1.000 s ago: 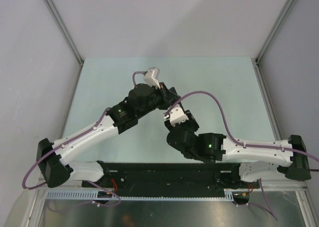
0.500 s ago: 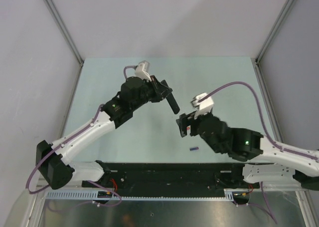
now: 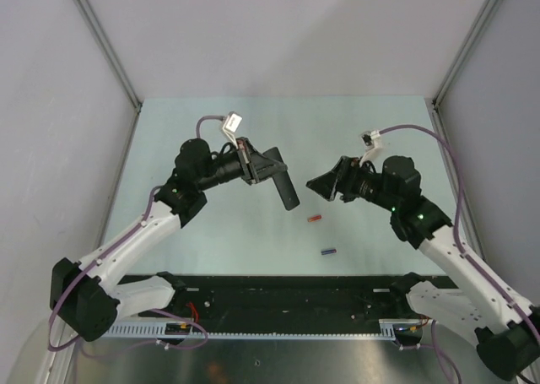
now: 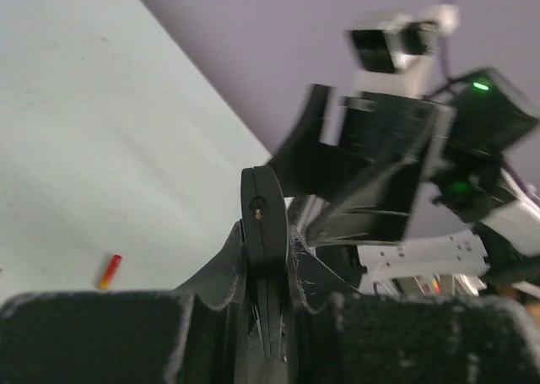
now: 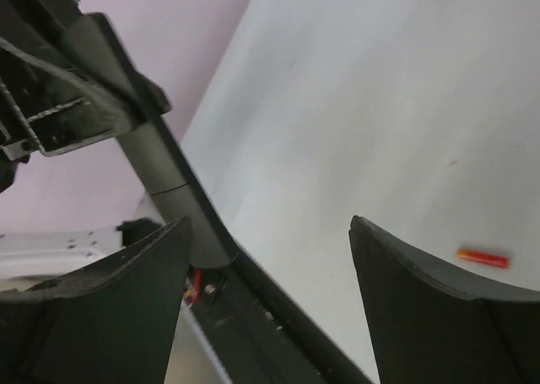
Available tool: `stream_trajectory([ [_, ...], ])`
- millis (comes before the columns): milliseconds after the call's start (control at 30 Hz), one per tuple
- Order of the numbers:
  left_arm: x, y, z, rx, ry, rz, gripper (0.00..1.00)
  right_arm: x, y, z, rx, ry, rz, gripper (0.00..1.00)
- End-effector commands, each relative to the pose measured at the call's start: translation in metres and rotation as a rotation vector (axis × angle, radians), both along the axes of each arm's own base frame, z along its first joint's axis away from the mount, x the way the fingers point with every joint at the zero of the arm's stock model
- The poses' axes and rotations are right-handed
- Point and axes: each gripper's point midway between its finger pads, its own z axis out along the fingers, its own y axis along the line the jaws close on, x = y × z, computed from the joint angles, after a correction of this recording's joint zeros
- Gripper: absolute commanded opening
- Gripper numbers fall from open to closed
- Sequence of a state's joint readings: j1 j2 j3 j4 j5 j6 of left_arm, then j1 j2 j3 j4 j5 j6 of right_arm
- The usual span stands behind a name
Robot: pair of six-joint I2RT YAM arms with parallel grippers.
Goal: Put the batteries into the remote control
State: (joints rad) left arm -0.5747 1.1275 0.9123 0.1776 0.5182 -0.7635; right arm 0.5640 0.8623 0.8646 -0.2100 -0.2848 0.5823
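My left gripper (image 3: 270, 168) is shut on the remote control (image 3: 284, 184), a slim black bar held above the table that slants down toward the near right. In the left wrist view the remote control (image 4: 263, 224) stands edge-on between the fingers. The red-orange battery (image 3: 315, 219) lies on the table right of the remote's low end, and the dark blue battery (image 3: 328, 251) lies nearer the front. My right gripper (image 3: 323, 185) hangs open and empty, right of the remote and above the red battery (image 5: 483, 256). The right wrist view shows the remote (image 5: 160, 181) beyond its left finger.
A black base rail (image 3: 278, 295) runs along the table's near edge. Metal frame posts (image 3: 447, 139) and grey walls bound the pale green table (image 3: 211, 232) at the sides and back. The right arm (image 4: 405, 148) fills the upper right of the left wrist view.
The two grippers were together at the table's middle; the right one opened and turned roughly in place. The left arm drew back left with the remote. Both batteries now show on the table.
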Motion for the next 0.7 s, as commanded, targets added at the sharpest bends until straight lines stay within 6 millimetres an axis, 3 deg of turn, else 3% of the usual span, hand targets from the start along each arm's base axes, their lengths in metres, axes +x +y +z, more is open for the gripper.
stream_trajectory([
  [0,-0.036,-0.005,0.039,-0.106,-0.134,-0.217,0.0,-0.035,0.033,0.025,0.216,0.013,0.339,0.79],
  [233,-0.034,-0.012,0.036,-0.104,-0.118,-0.262,0.0,-0.043,0.042,0.021,0.285,0.012,0.433,0.75],
  [467,-0.031,-0.018,0.03,-0.11,-0.096,-0.297,0.0,-0.049,0.05,0.015,0.285,0.027,0.506,0.54],
  [667,-0.03,-0.02,0.032,-0.128,-0.091,-0.305,0.0,-0.05,0.058,-0.004,0.247,0.068,0.513,0.42],
])
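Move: The remote control, still pinched by the left hand near its far end, has its middle about 4 cm back and 2 cm to the right of that hand, a little below it; its free end points back. From the right hand that middle is some 9 cm to the left, level fore and aft, and at about hand height. The red battery lies 5 cm ahead, 1 cm left and some 24 cm below the right hand; the blue one lies 6 cm back and 3 cm right, equally low. The remote control's free end is met by the right hand, which goes about 5 cm left and 4 cm back, dipping a couple of centimetres and coming up again, turning some 30 degrees, mostly counter-clockwise, while its wide-open fingers close to about half around that end. The left hand keeps its pinch, draws back and right by some 3 cm, and turns clockwise about 15 degrees. ##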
